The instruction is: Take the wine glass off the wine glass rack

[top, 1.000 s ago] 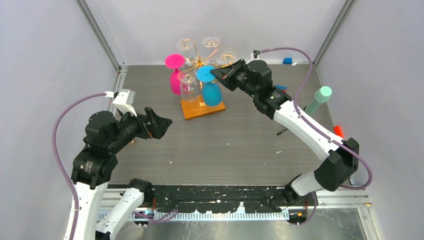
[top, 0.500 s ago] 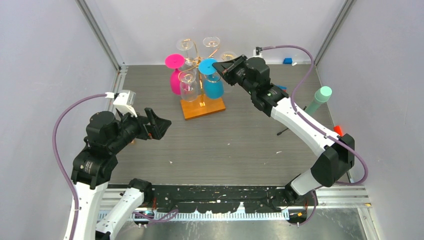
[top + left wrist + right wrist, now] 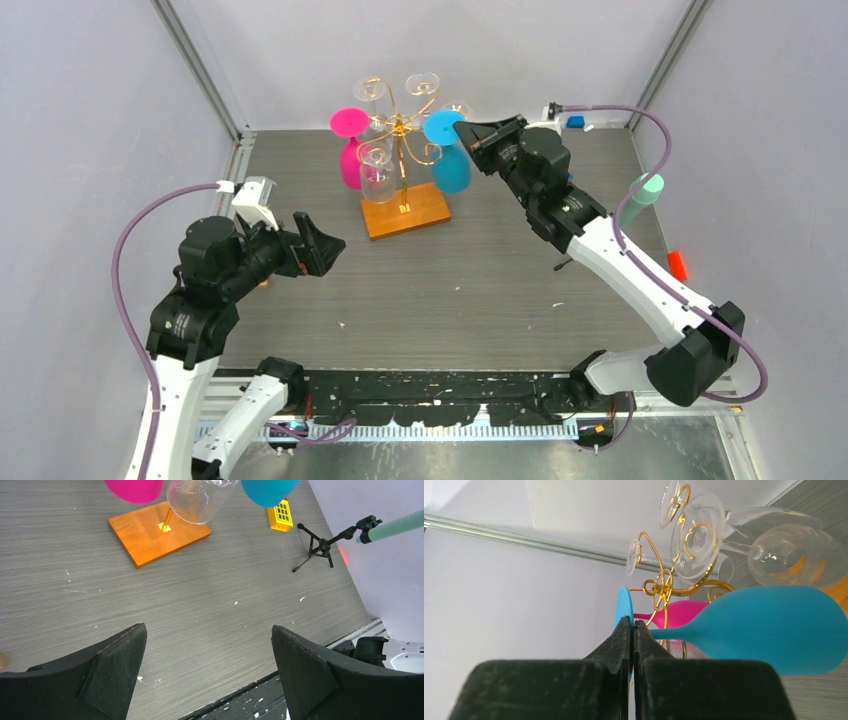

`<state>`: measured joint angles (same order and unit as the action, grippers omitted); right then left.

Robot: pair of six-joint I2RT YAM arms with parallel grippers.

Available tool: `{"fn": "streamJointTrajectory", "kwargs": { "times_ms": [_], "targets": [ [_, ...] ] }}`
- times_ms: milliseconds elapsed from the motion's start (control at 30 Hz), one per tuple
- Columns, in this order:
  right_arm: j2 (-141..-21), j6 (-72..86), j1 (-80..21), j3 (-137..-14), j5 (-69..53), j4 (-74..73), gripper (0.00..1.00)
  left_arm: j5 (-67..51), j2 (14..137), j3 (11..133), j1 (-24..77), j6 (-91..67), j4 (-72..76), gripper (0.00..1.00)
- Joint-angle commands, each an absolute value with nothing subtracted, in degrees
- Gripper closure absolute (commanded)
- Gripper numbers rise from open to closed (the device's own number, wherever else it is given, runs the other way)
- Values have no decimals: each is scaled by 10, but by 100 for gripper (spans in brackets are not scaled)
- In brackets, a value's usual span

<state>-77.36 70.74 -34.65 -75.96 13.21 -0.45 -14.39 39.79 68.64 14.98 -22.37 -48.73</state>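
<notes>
The gold wire wine glass rack (image 3: pixel 402 128) stands on an orange-brown wooden base (image 3: pixel 405 215) at the back middle. My right gripper (image 3: pixel 462 127) is shut on the round foot of a blue wine glass (image 3: pixel 451 170), held upside down just right of the rack; in the right wrist view the blue wine glass (image 3: pixel 764 630) has its foot pinched between my fingers (image 3: pixel 624 635), beside the gold scrolls (image 3: pixel 659 587). A pink glass (image 3: pixel 350 150) and several clear glasses (image 3: pixel 376 170) hang on the rack. My left gripper (image 3: pixel 318 245) is open and empty above the table's left side.
A small black tripod (image 3: pixel 320 545) with a mint-green cylinder (image 3: pixel 640 200) stands at the right. A yellow block (image 3: pixel 280 515) lies near it. A red object (image 3: pixel 677 263) sits by the right wall. The enclosure walls stand close behind the rack.
My right gripper has moved right and slightly back, carrying the blue wine glass away from the rack's centre post. The left arm has shifted only slightly.
</notes>
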Motion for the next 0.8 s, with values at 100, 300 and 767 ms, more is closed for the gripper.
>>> {"fn": "streamJointTrajectory", "kwargs": {
  "times_ms": [100,300,767],
  "targets": [
    [-707,738,-345,-723,194,-13,100,-156,399,698,148,-243,-482,2],
    [-655,729,-345,-701,206,-77,100,-145,412,699,148,-265,-493,2],
    [-505,867,-345,-560,24,-21,100,-341,427,596,148,-475,-308,2]
  ]
}}
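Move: The right hand already pinches the blue wine glass by its foot; the glass's middle hangs about 3 cm to the left, 1 cm ahead and some 9 cm below. The rack stands about 13 cm left and 1 cm ahead, its middle some 17 cm below. A clear glass hangs close by, roughly 3 cm ahead, 1 cm left and 9 cm below. From the left hand the blue glass is about 20 cm ahead, 21 cm to the right, slightly lower. Keeping its pinch on the blue glass's foot, the right hand carries the glass away from the rack, about 10 cm back and 6 cm to the right, slowly at first, then faster, staying nearly level. The open left hand starts late, shifting some 4 cm right and sinking about 2 cm as it tips down and rolls, its right side dropping. ##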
